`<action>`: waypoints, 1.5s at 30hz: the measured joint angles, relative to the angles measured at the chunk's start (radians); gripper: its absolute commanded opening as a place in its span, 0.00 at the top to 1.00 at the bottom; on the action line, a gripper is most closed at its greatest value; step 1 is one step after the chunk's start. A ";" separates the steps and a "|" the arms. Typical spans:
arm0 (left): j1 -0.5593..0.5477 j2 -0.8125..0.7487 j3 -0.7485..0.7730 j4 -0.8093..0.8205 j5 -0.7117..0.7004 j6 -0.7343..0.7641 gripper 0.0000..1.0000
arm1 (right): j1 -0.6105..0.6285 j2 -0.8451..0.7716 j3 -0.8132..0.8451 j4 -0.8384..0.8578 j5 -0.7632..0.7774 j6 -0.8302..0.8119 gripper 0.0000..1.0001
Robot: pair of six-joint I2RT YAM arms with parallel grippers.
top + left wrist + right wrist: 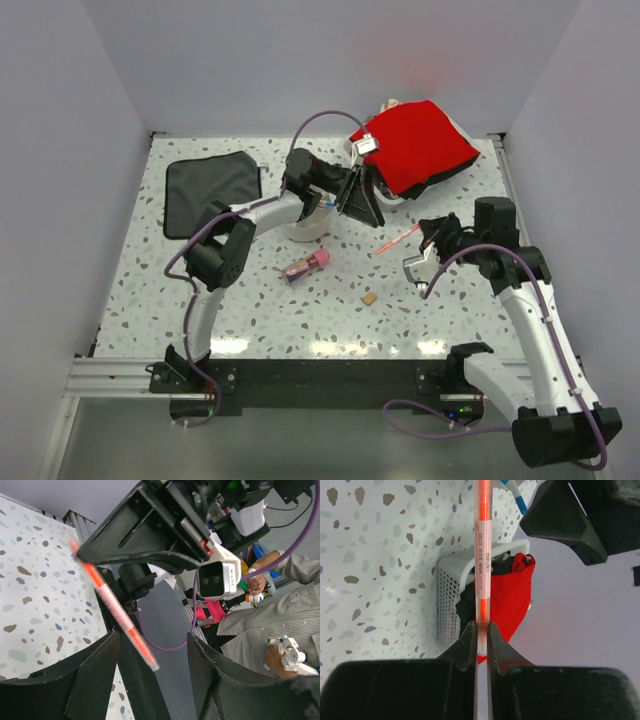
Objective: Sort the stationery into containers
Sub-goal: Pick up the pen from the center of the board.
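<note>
My right gripper is shut on one end of the orange highlighter and holds it above the table. The highlighter's free end lies just beyond the fingertips of my left gripper. That gripper is open and does not visibly touch it. The off-white bowl sits under the left arm, partly hidden, with a blue-tipped pen at it. On the table lie a pink-capped clear tube of coloured sticks and a small tan eraser.
A black cloth lies at the back left. A white perforated tray with a red cloth stands at the back right, close behind the left gripper. A person shows beyond the table's near edge.
</note>
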 measured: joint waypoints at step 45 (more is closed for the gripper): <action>-0.024 0.137 0.142 0.094 0.029 -0.016 1.00 | 0.230 -0.007 -0.107 0.365 0.111 0.054 0.04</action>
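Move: The pen, held by its forward right end in the right fingers, has its middle some 5 cm to the right of the open left hand, 3 cm back and 3 cm lower; from the right hand that middle is about 5 cm left, 4 cm back and 1 cm up. From the left hand, down on the table, the white bowl is roughly 16 cm left and 7 cm ahead, and the eraser some 13 cm back, 1 cm right. The red cloth basket is about 25 cm ahead of it, 15 cm right and 12 cm below. The pen is carried about 6 cm to the left by the right hand, in between the waiting left fingers, while the left hand dips and shifts right some 2 cm each to meet it. The left fingers close and pinch the pen near the end the right hand holds; then the right fingers open wide and let go, easing up and slightly back to the right, the hand having tipped upward about 15 degrees. ##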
